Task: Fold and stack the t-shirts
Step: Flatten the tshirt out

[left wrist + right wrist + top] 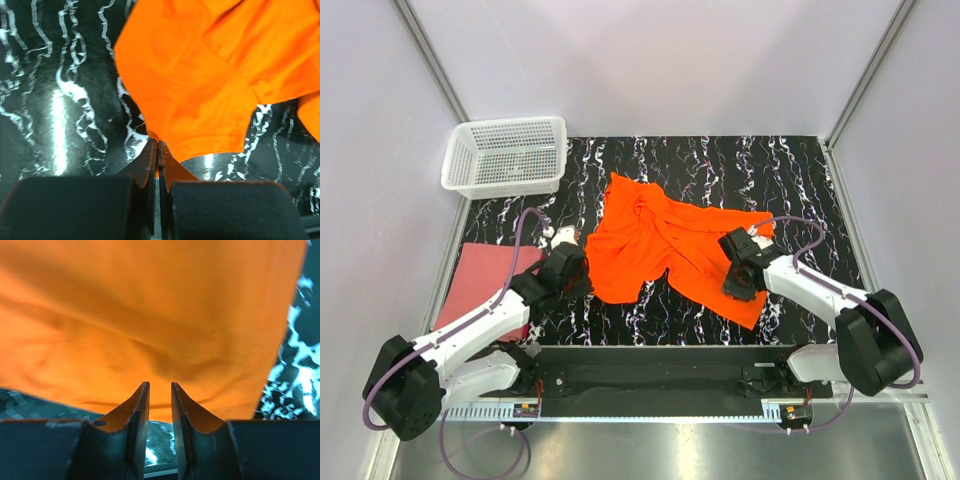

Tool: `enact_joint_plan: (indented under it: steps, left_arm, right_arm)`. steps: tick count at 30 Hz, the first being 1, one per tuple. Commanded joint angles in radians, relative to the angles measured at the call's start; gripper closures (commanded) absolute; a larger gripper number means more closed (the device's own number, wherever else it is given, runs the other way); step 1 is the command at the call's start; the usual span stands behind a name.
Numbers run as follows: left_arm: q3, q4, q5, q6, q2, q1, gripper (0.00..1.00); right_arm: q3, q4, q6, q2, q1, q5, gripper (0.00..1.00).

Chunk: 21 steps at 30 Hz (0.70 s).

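Note:
The orange t-shirt [655, 240] lies crumpled and partly spread on the black marbled table. My left gripper [576, 262] is at its left edge. In the left wrist view the left gripper [157, 144] is shut, pinching the edge of the orange t-shirt [210, 75]. My right gripper [736, 272] is on the shirt's lower right part. In the right wrist view the right gripper [159, 385] has its jaws a little apart, with the orange t-shirt [150, 315] lying beneath the tips. The pink-red t-shirt [480, 285] lies flat at the left edge, partly under my left arm.
A white mesh basket [507, 155] stands at the table's far left corner. Pale walls enclose the table on three sides. Bare marbled table [760, 165] shows behind the shirt and at the front between the arms.

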Motion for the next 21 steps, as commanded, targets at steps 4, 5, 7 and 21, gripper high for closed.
enact_joint_plan:
  steps: [4, 5, 7, 21]
  left_arm:
    - [0.037, 0.075, 0.074, 0.025, -0.012, -0.003, 1.0]
    - [0.031, 0.078, 0.076, 0.023, -0.021, -0.003, 1.0]
    - [0.03, 0.078, 0.082, 0.026, -0.024, -0.002, 1.0]
    - [0.014, 0.043, 0.108, 0.023, -0.112, 0.001, 1.0]
  right_arm:
    - [-0.014, 0.064, 0.022, 0.054, -0.016, 0.041, 0.7]
    - [0.0, 0.133, 0.003, 0.086, -0.016, 0.049, 0.7]
    - [0.038, 0.161, -0.031, 0.137, -0.014, 0.073, 0.69]
    - [0.409, 0.016, -0.175, 0.424, -0.035, 0.187, 0.67]
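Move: The t-shirt's lower right flap lies right under the right hand, about 3 cm below its fingertips. The flap's bottom corner is some 7 cm back and 3 cm right of the hand, and the shirt's far right corner about 15 cm ahead and 6 cm right. The flap lies about 34 cm right of the left hand, level with it and some 6 cm lower. Right fingertips sink onto the flap, pushing forward about 11 cm; the left lifts its pinched corner slightly. ##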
